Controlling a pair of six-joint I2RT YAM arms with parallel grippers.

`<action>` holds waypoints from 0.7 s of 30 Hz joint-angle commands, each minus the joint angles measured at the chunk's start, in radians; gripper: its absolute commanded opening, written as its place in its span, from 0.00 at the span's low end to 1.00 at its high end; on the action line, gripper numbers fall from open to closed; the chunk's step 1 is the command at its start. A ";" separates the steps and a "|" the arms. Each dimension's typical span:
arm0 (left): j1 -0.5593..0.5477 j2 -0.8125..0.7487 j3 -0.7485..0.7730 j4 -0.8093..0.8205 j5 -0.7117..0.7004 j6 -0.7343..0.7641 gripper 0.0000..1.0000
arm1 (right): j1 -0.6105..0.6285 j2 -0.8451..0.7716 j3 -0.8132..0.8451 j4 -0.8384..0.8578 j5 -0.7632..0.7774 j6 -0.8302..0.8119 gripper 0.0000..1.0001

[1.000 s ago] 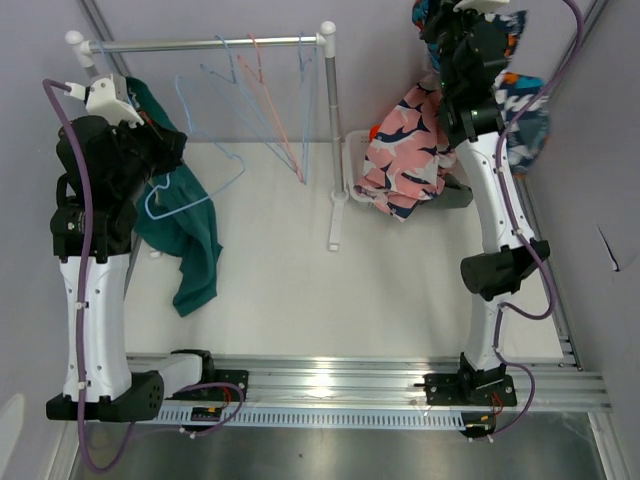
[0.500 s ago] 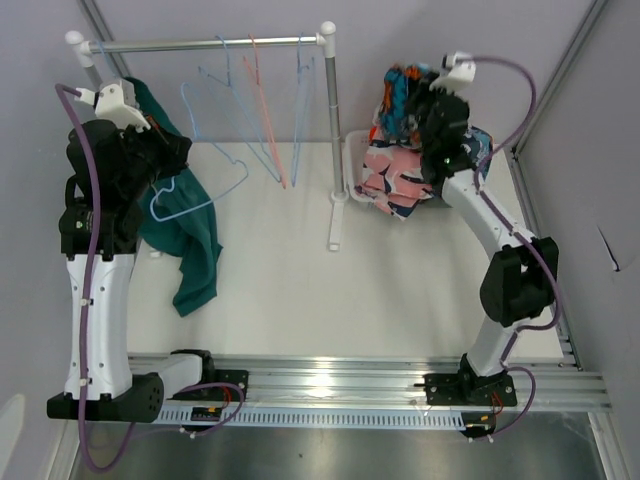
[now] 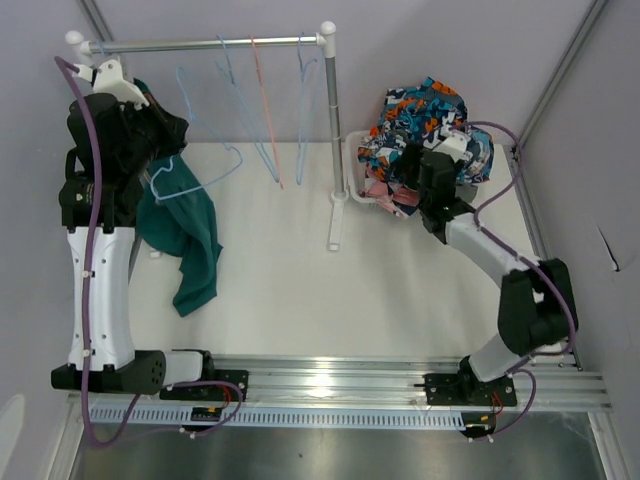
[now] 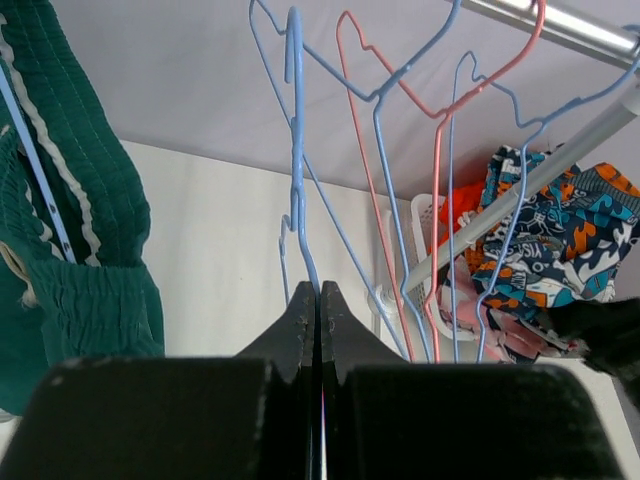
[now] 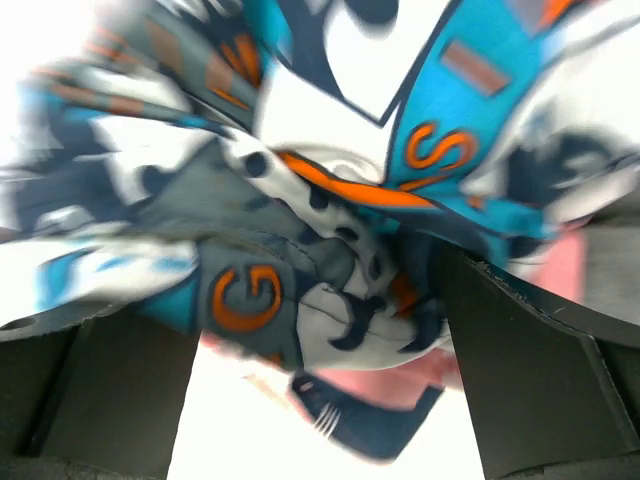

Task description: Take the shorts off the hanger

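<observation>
My left gripper (image 3: pixel 168 160) is shut on the wire of a blue hanger (image 3: pixel 197 176), held up off the table at the left. Teal shorts (image 3: pixel 186 236) hang from another hanger and trail down onto the table. In the left wrist view the jaws (image 4: pixel 319 288) pinch the blue hanger (image 4: pixel 297 150), with the teal shorts (image 4: pixel 70 240) to their left. My right gripper (image 3: pixel 408 170) is low over the white basket (image 3: pixel 351 176), open. Blue-orange-white print shorts (image 3: pixel 422 112) lie on top of the pile there, over pink print shorts (image 3: pixel 383 190). The right wrist view shows wide-spread jaws (image 5: pixel 320 385) with the print shorts (image 5: pixel 330 190) just beyond them.
A clothes rack with a metal bar (image 3: pixel 200 44) and a white post (image 3: pixel 331 130) stands at the back. Several empty blue and pink hangers (image 3: pixel 258 110) hang from it. Purple walls close in on both sides.
My right arm came down from high at the back to the basket and opened, leaving the print shorts on the pile. The left arm shifted the hanger slightly.
</observation>
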 commanded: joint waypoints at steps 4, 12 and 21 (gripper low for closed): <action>0.007 0.100 0.188 -0.016 -0.017 0.005 0.00 | 0.069 -0.398 -0.025 -0.085 0.141 -0.064 1.00; 0.007 0.147 0.288 0.006 0.029 -0.034 0.00 | 0.106 -0.725 -0.288 -0.139 0.092 -0.018 0.99; 0.004 0.252 0.535 -0.048 0.026 -0.042 0.00 | 0.155 -0.713 -0.359 -0.121 0.064 0.020 0.99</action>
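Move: Straight ahead of the left hand, which already holds the empty blue hanger, runs the rail, about 12 cm farther out and 15 cm higher. On it the next empty hanger's hook hangs some 9 cm to the right; the green shorts hang 8 cm left of the hand, 3 cm ahead, 15 cm below. From the open right hand the green shorts are about 57 cm left, 10 cm back, 5 cm up; the printed shorts lie 6 cm ahead, 4 cm right, 4 cm below. Lifting the blue hanger in its still-shut fingers, the left hand eases forward and up, then climbs straight, about 9 cm up and 3 cm forward in all, tipping its fingers up some 10 degrees to bring the hook above the rail. The right hand, wide open throughout, comes free of the printed shorts and backs off about 16 cm towards its base, rising in an arch and then sinking halfway. ##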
